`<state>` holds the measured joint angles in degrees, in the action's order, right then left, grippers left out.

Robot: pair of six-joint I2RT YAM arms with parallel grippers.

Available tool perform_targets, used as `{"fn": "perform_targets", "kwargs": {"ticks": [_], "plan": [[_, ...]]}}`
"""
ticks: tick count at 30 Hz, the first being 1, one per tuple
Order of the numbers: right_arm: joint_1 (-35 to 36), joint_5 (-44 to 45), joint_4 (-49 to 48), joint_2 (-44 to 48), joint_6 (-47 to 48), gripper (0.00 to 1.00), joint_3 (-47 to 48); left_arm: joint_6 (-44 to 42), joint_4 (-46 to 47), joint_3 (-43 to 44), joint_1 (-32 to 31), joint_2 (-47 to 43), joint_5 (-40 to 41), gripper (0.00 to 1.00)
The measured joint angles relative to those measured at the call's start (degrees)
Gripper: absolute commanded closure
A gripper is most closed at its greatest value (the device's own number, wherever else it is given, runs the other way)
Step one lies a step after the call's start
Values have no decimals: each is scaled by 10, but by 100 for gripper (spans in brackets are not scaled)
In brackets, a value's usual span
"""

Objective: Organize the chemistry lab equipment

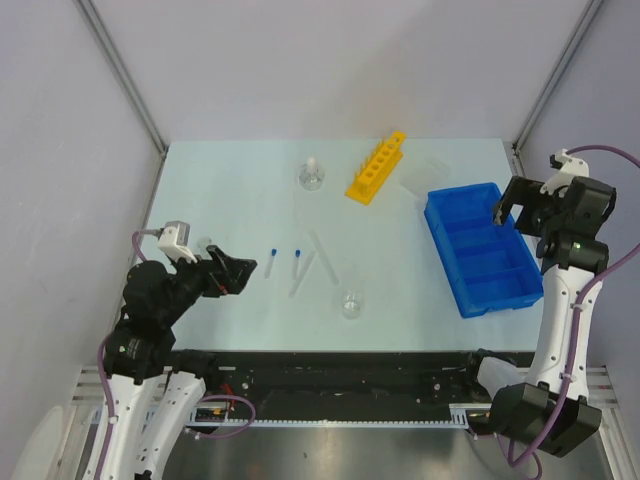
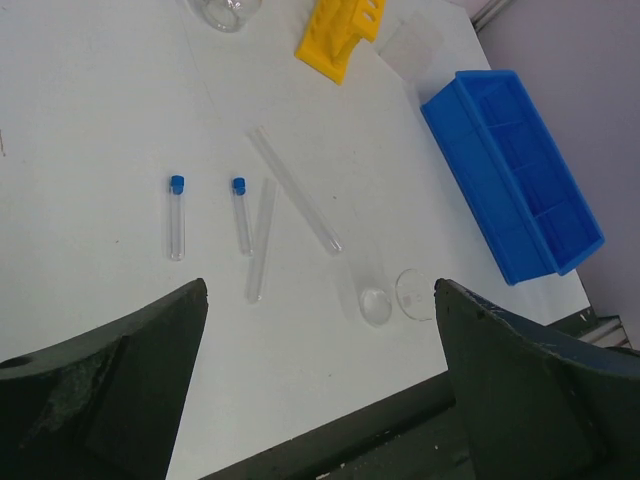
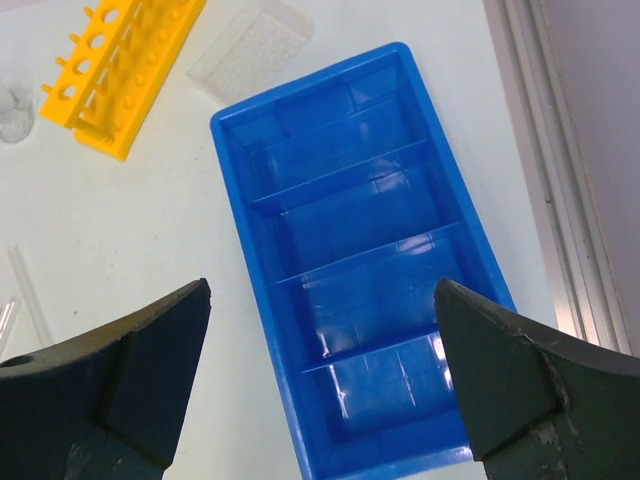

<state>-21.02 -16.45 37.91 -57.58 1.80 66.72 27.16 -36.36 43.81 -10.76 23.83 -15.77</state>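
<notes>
The yellow holed tube rack [image 1: 378,167] stands at the back centre, with the clear tray [image 1: 422,174] just right of it. The blue compartmented bin [image 1: 482,247] lies at the right, empty. The small flask with white stopper [image 1: 312,176] stands at the back. Two blue-capped tubes [image 1: 272,261] [image 1: 297,262] and two plain clear tubes [image 1: 323,257] lie mid-table. The small clear beaker [image 1: 351,303] stands near the front. My left gripper [image 1: 240,272] is open and empty, left of the tubes. My right gripper [image 1: 515,205] is open and empty above the bin's far right.
The left wrist view shows the tubes [image 2: 177,217], beaker [image 2: 376,305], bin [image 2: 510,170] and rack [image 2: 338,35]. The right wrist view shows the bin [image 3: 365,260], rack [image 3: 125,70] and tray [image 3: 250,48]. An enclosure frame post [image 1: 555,80] rises at the back right.
</notes>
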Motion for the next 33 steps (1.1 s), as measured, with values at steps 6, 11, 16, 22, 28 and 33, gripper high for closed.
{"fn": "perform_targets", "kwargs": {"ticks": [6, 11, 16, 22, 28, 33], "plan": [[3, -47, -33, -7, 8, 0, 0, -1, -18, 12, 0, -1, 3, 0], [52, -97, -45, -16, 79, 0, 0, -2, -17, 13, 0, 2, 4, 0], [211, -72, -38, -38, 180, 0, 0, -8, 1, 13, 0, 26, 5, 0], [317, -28, -13, -131, 275, 0, 42, -22, 45, 13, 0, 70, 5, 0], [365, 17, -13, -242, 318, 0, 97, -22, 99, -3, 0, 100, 5, 0], [372, 18, 6, -393, 316, 0, 249, -21, 137, -26, 0, 133, 5, 0]]}}
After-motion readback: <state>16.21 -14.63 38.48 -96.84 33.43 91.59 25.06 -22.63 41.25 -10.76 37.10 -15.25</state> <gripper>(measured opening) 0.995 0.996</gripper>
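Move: The yellow rack lies about 35 cm ahead of my right hand, 22 cm to its left and 24 cm below. The clear plate is 33 cm ahead and 8 cm left, the flask 32 cm ahead and 42 cm left, and the blue box nearly beneath, centred 6 cm ahead and 5 cm right. From my left hand, the nearer blue-capped tube is some 16 cm ahead, 3 cm right and 25 cm below; the second is 15 cm ahead, 10 cm right. I swing my open right hand about 21 cm left, off the blue box, turning it some 50 degrees counter-clockwise with its left side dipping, then drive it forward towards the yellow rack, 13 cm farther out in all and 6 or 7 cm lower. My left hand, also wide open, eases forward about 6 cm towards the blue-capped tubes, starting to sink only at the end. ##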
